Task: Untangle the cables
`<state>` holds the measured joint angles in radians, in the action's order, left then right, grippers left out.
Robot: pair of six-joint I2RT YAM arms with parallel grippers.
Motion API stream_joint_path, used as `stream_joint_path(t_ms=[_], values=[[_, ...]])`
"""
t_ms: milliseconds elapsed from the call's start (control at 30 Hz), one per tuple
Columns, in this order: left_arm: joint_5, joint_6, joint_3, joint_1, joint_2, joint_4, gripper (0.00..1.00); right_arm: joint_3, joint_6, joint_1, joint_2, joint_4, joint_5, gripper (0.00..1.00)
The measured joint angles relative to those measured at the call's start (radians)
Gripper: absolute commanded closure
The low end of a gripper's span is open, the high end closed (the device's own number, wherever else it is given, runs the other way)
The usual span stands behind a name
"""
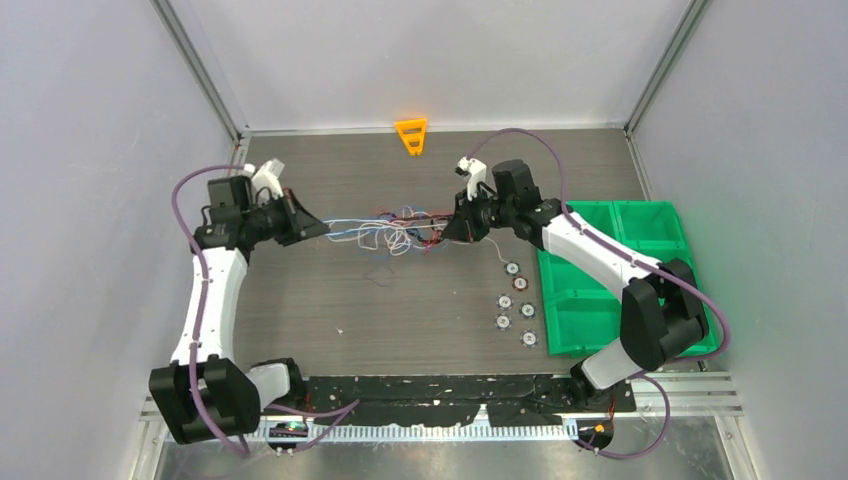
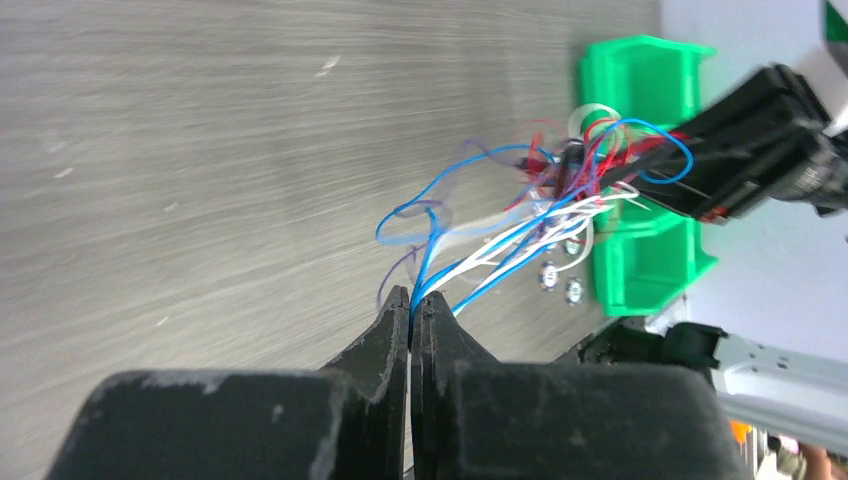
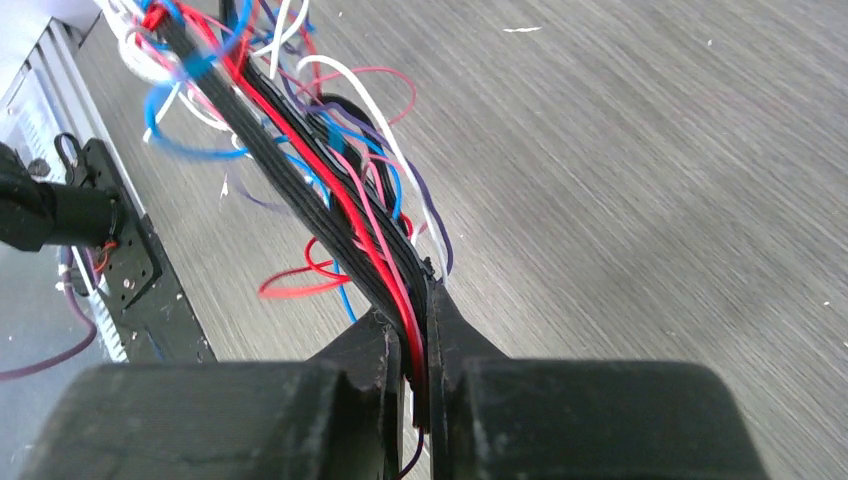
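The cables (image 1: 395, 232) form a tangle of thin white, blue, red and black wires stretched between both grippers above the middle of the table. My left gripper (image 1: 318, 229) (image 2: 412, 298) is shut on blue and white strands (image 2: 470, 265) at the tangle's left end. On the right end, my right gripper (image 1: 450, 228) (image 3: 412, 305) is shut on a bundle of black and red wires (image 3: 330, 190). A loose strand (image 1: 380, 272) droops onto the table below the clump.
A green compartment bin (image 1: 610, 285) sits at the right. Several small round discs (image 1: 515, 300) lie on the table left of it. An orange plastic piece (image 1: 411, 135) stands at the back edge. Walls close in left, right and behind.
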<state>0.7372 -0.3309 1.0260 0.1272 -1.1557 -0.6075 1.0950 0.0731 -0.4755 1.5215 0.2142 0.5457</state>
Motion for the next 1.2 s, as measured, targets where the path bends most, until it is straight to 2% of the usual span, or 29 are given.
stream_joint_path(t_ms=[133, 267, 400, 633, 667, 700, 767, 833, 967, 1033, 1200], values=[[-0.042, 0.076, 0.0, 0.154, 0.001, -0.098, 1.0, -0.015, -0.047, 0.004, -0.002, 0.018, 0.011, 0.95], [-0.169, 0.164, 0.017, 0.31, -0.005, -0.127, 1.0, -0.042, -0.106, 0.106, -0.001, 0.102, -0.061, 0.95], [-0.212, 0.238, 0.046, 0.328, -0.019, -0.133, 1.0, -0.044, -0.137, 0.153, 0.02, 0.156, -0.102, 0.95], [-0.086, 0.293, 0.047, 0.324, -0.049, -0.14, 1.0, 0.018, -0.139, 0.114, 0.093, 0.193, -0.06, 0.93], [-0.063, 0.294, 0.055, 0.325, -0.048, -0.15, 1.0, 0.031, -0.138, 0.108, 0.099, 0.194, -0.056, 0.85], [-0.047, 0.295, 0.067, 0.325, -0.046, -0.156, 1.0, 0.044, -0.136, 0.101, 0.103, 0.195, -0.054, 0.71], [0.0, 0.29, 0.119, 0.325, -0.034, -0.162, 1.0, 0.07, -0.13, 0.088, 0.113, 0.194, -0.055, 0.56], [0.053, 0.281, 0.185, 0.321, -0.017, -0.16, 1.0, 0.11, -0.13, 0.072, 0.135, 0.208, -0.058, 0.36], [0.168, 0.246, 0.312, 0.288, 0.023, -0.137, 1.0, 0.243, -0.147, 0.038, 0.223, 0.256, -0.056, 0.12], [0.204, 0.226, 0.332, 0.244, 0.048, -0.132, 1.0, 0.305, -0.151, 0.029, 0.247, 0.281, -0.03, 0.02], [0.213, 0.179, 0.325, 0.143, 0.083, -0.122, 1.0, 0.467, -0.143, -0.005, 0.24, 0.315, 0.064, 0.05]])
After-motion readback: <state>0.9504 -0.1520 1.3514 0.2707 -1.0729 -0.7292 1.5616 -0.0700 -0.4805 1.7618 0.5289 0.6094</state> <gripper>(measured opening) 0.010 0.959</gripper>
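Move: Both hands already hold the stretched cable tangle, whose middle hangs about 11 cm to the right of the left hand, level fore and aft and 2 cm lower. From the right hand, the tangle's middle is some 7 cm to the left, 1 cm ahead and 2 cm below. The small discs lie about 12 cm right and 9 cm back of the right hand, the green bin roughly 31 cm right and 4 cm back, both some 13 cm below. Hands pull apart (left 13 cm, right 8, sinking); left keeps its pinch, lifting rightward; right releases, rising leftward. ##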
